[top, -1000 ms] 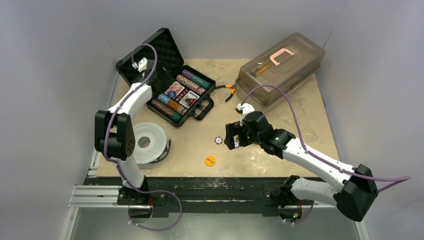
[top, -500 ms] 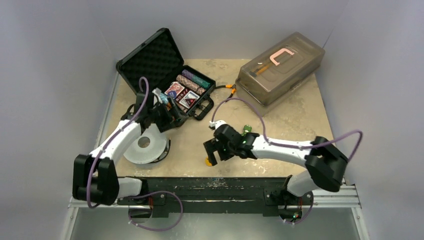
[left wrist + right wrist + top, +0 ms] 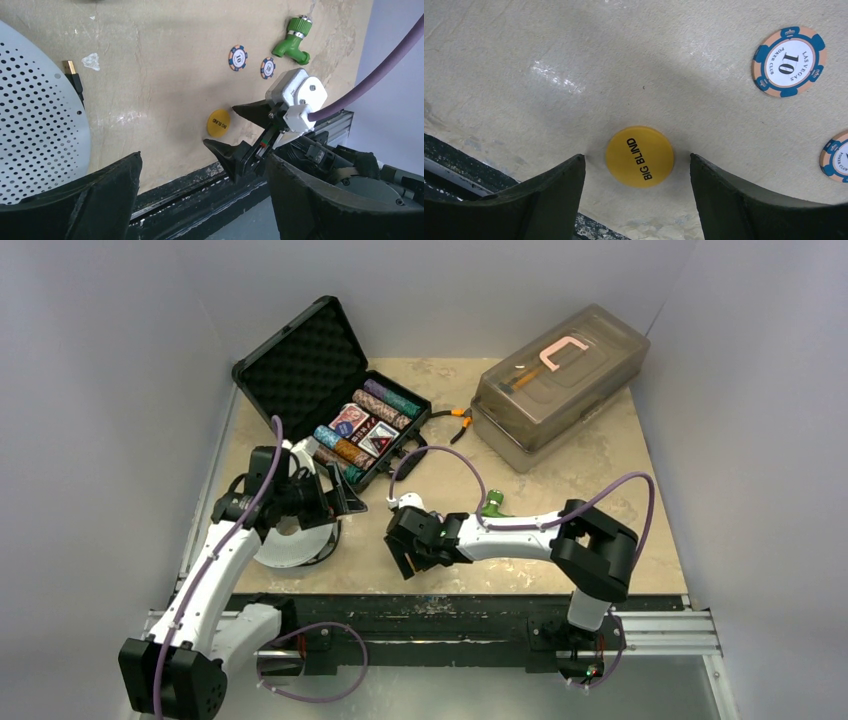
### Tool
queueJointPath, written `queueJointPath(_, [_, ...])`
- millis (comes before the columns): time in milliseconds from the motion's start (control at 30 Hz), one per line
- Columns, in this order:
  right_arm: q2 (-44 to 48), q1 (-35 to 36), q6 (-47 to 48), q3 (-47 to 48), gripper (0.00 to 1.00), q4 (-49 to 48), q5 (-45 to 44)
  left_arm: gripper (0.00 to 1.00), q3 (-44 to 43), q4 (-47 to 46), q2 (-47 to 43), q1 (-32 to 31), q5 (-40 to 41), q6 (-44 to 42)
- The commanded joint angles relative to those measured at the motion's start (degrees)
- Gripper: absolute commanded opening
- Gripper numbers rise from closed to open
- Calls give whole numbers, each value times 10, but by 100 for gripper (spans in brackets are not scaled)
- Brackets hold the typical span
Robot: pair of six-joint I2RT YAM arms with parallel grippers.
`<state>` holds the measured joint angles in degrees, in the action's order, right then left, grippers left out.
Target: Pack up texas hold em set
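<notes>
The black case (image 3: 300, 360) lies open at the back left, with chip rows and card decks (image 3: 365, 428) in its tray. A yellow "BIG BLIND" button (image 3: 639, 156) lies flat on the table near the front edge. My right gripper (image 3: 638, 160) is open and straddles it, one finger on each side with small gaps. The left wrist view shows the same button (image 3: 218, 123) between those fingers. Two loose "10" chips (image 3: 789, 61) (image 3: 836, 155) lie beyond. My left gripper (image 3: 345, 502) is open and empty, hovering between the case and the front edge.
A white perforated spool (image 3: 285, 535) sits under the left arm. The green toy faucet (image 3: 492, 505) lies just right of the right wrist. A large translucent grey box (image 3: 560, 380) stands at the back right, with orange-handled pliers (image 3: 455, 420) beside it. The table's front edge (image 3: 454, 165) is close.
My right gripper moved left and toward the front edge, came down around the yellow button and narrowed its jaws. My left gripper pulled back from the case to above the spool.
</notes>
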<state>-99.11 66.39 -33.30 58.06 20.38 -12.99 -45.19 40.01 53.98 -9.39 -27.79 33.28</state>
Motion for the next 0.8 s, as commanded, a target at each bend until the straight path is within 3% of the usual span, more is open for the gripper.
queueJointPath(0, [-19,24,-15,39,72,39,-52,90,-34,29,-6,2,-8,-34])
queueJointPath(200, [-30,36,-31,45,62,58,-64,90,-44,43,-11,2,5,-44])
queueJointPath(767, [-48,37,-20,49,54,64,-100,88,-13,31,-17,2,-9,-24])
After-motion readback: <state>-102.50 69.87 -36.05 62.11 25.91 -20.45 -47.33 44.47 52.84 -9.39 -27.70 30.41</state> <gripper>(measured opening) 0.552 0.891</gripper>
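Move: The big blind chip lies almost at my right fingertips, about 1 cm ahead, 1 cm left and 1 cm down, between the open fingers. The nearer 10 chip is some 11 cm ahead and 3 cm right of that hand, the other 10 chip about 9 cm ahead and 11 cm right, and the green tap roughly 14 cm ahead and 17 cm right. From my waiting left hand the big blind is about 15 cm right, 7 cm back and 14 cm down. I narrow my right fingers around the big blind chip, from three-quarters open to a little over half, bringing the tips right up to its opposite edges. The hand stays low over it: it shifts just under 1 cm back and slightly left, then eases forward and right again, sinking about half a centimetre and tilting some 5 degrees. ##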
